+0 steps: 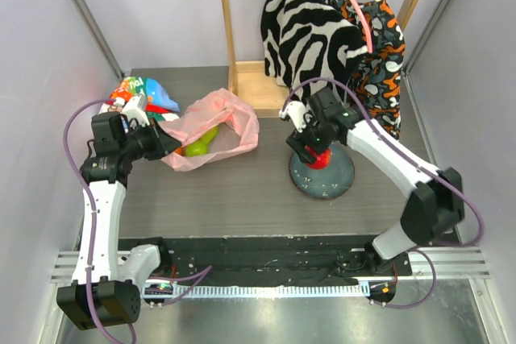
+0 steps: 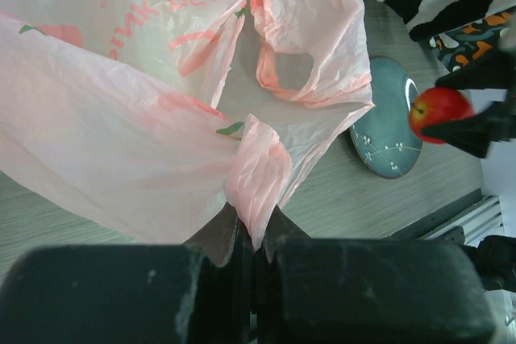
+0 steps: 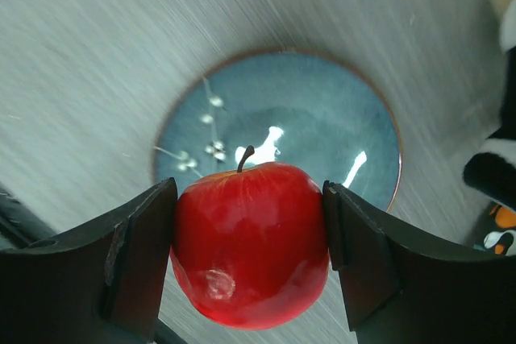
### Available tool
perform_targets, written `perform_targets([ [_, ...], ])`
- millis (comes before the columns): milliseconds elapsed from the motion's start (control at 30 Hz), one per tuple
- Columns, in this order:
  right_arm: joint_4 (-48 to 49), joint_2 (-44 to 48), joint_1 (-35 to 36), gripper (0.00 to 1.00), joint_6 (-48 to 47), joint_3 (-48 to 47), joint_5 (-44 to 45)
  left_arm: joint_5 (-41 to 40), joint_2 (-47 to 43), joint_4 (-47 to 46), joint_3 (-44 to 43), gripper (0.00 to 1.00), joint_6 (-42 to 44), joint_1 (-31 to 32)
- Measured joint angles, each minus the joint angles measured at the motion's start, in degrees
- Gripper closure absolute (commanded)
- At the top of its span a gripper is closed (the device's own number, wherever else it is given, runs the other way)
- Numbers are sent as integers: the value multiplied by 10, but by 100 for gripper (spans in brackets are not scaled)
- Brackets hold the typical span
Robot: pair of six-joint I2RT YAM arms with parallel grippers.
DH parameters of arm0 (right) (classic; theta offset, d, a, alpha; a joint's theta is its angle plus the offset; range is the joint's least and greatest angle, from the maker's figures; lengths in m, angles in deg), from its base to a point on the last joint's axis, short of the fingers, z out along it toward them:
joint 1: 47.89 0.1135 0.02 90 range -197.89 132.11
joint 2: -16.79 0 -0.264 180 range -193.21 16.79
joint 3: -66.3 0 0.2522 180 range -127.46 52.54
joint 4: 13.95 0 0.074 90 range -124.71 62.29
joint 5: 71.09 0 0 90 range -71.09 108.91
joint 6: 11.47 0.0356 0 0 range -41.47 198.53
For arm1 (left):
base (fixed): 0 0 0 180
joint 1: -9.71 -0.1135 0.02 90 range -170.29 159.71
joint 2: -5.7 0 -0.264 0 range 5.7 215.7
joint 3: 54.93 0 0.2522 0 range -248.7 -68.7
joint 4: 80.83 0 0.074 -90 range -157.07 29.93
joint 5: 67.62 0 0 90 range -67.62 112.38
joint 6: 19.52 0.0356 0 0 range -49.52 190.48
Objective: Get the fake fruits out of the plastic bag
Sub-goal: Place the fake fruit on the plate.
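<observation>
The pink plastic bag (image 1: 219, 122) lies on the table left of centre, with a green pear (image 1: 201, 144) showing through its mouth. My left gripper (image 1: 159, 141) is shut on a fold of the bag's edge (image 2: 256, 176). My right gripper (image 1: 316, 151) is shut on a red apple (image 3: 250, 243) and holds it just above a blue-grey plate (image 1: 322, 175). The apple (image 2: 439, 110) and plate (image 2: 389, 130) also show in the left wrist view. An orange fruit also shows inside the bag.
A colourful printed white bag (image 1: 141, 96) lies at the far left behind the left gripper. A wooden rack (image 1: 258, 78) with zebra-print and orange-patterned cloth (image 1: 322, 30) stands at the back. Side walls close in the table.
</observation>
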Motion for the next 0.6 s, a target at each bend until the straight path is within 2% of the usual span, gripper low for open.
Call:
perform_targets([
  [300, -36, -178, 5, 71, -48, -49, 98, -2, -9, -3, 3, 100, -1, 0],
  [467, -47, -253, 9, 65, -69, -108, 122, -5, -19, -4, 13, 100, -1, 0],
  [500, -48, -261, 10, 62, -71, -113, 124, -4, -20, -4, 14, 100, -1, 0],
  [533, -50, -270, 11, 50, -75, -119, 125, -5, -21, -3, 16, 100, -1, 0],
  [600, -58, -278, 12, 40, -77, -129, 126, -5, -22, -4, 17, 100, -1, 0],
])
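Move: The plate's middle lies about 14 cm below the right hand, which already holds the red apple, and some 2 cm ahead and 3 cm to the right. From the same hand, the plastic bag is about 29 cm left and 14 cm ahead, and the wooden stand's base about 12 cm left and 25 cm ahead. From the left hand, which keeps its pinch on the bag's edge, the plate is roughly 38 cm right, 3 cm ahead and 23 cm below. Down first and fast, then more slowly down and forward, the right hand lowers the held apple about 10 cm towards the plate, drifting some 5 cm forward over its far half. The wrist swings about 25 degrees on the way, so that the fingers come to point nearly straight down; their grip on the apple stays closed. ##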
